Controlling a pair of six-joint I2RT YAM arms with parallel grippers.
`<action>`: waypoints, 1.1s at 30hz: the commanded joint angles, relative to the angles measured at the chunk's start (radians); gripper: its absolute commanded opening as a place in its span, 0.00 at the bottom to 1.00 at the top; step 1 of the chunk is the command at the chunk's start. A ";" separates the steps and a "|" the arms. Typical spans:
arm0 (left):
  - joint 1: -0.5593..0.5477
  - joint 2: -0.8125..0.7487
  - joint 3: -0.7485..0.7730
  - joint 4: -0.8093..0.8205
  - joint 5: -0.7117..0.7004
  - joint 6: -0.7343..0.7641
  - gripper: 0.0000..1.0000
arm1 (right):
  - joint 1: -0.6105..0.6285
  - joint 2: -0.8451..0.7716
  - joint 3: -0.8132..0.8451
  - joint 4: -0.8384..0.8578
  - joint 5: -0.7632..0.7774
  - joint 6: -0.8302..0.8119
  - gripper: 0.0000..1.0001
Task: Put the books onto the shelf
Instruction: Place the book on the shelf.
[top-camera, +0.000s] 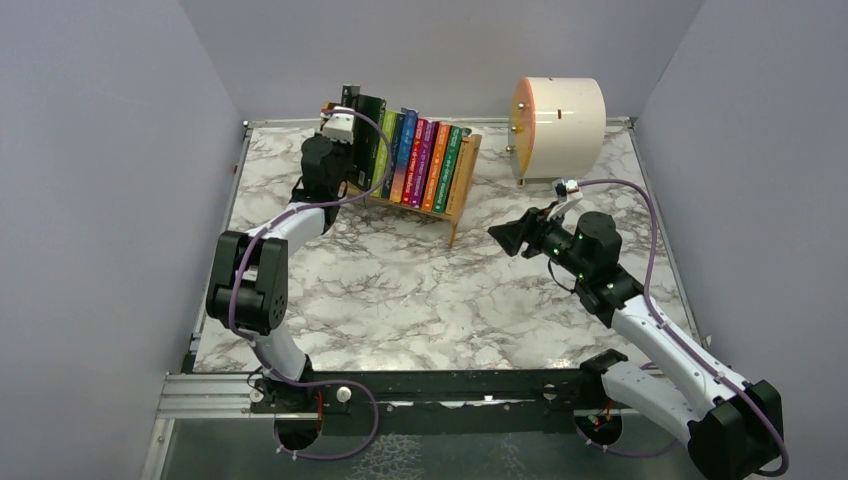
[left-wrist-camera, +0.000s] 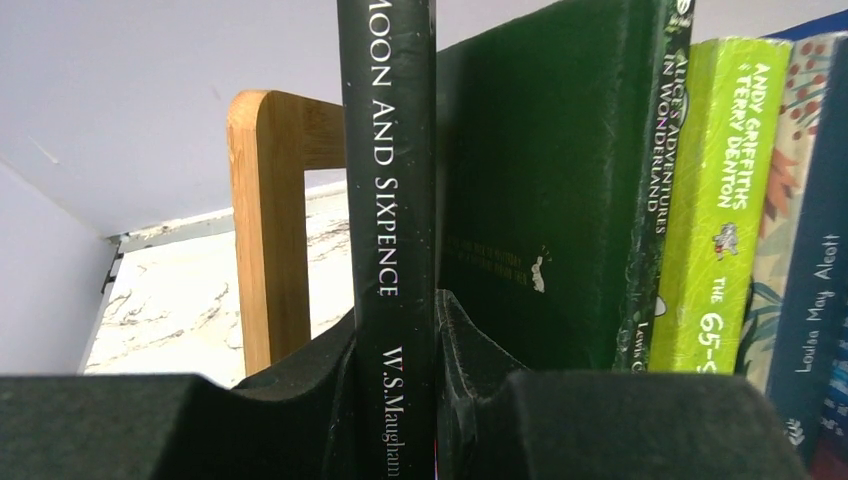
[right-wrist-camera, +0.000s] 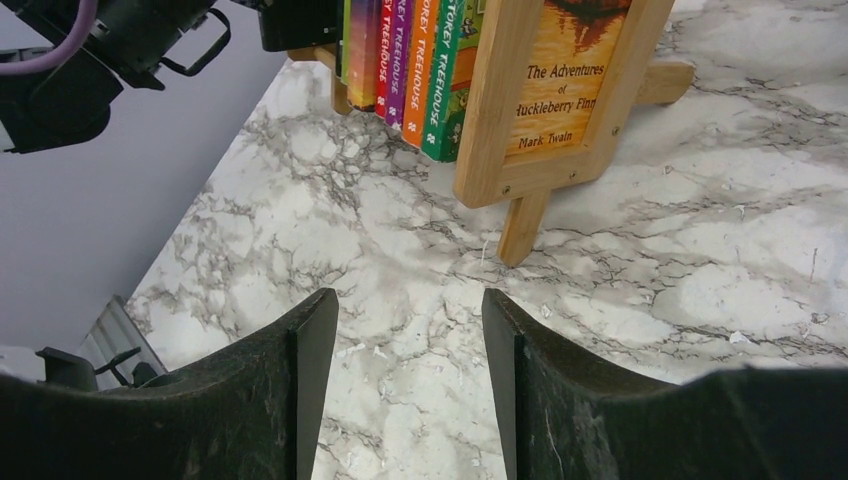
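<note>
The shelf, a light-wood rack, stands at the back of the table with a row of books upright in it. My left gripper is at the rack's left end, shut on a black-spined book titled "Moon and Sixpence". That book stands upright between the wooden end piece and a dark green book; a lime green spine follows. My right gripper hangs open over bare marble to the right of the rack, nothing between its fingers.
A cream cylindrical drum lies on its side at the back right. Grey walls close in the marble table on three sides. The rack's right end and its foot stand just ahead of my right gripper.
</note>
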 joint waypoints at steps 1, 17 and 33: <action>0.003 0.025 0.020 0.190 -0.028 0.010 0.00 | -0.006 -0.008 -0.004 -0.008 0.014 0.016 0.54; -0.058 0.150 0.054 0.275 -0.093 -0.018 0.00 | -0.006 -0.052 -0.037 -0.030 0.014 0.030 0.53; -0.114 0.201 0.094 0.296 -0.117 -0.032 0.00 | -0.006 -0.069 -0.052 -0.031 0.008 0.033 0.53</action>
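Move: Just ahead of the left hand, which already pinches the upright The Moon and Sixpence by its spine, the free slot at the shelf's left end has its middle about 6 cm forward, 3 cm right and 2 cm lower. Alice's Adventures stands some 4 cm ahead and 5 cm right of the hand, the lime book 2 cm ahead and 8 cm right, the shelf's left upright 4 cm ahead and 5 cm left. From the right hand the slot lies roughly 28 cm forward, 30 cm left, about level. Lowering the held book about 4 cm into the slot while easing it forward, the left hand stops sinking and then slides right and farther forward, some 3 cm each way overall, carrying the book away from the left upright and against the row at Alice's side. The fingers keep their pinch on the spine, and the wrist turns only a few degrees counter-clockwise. ##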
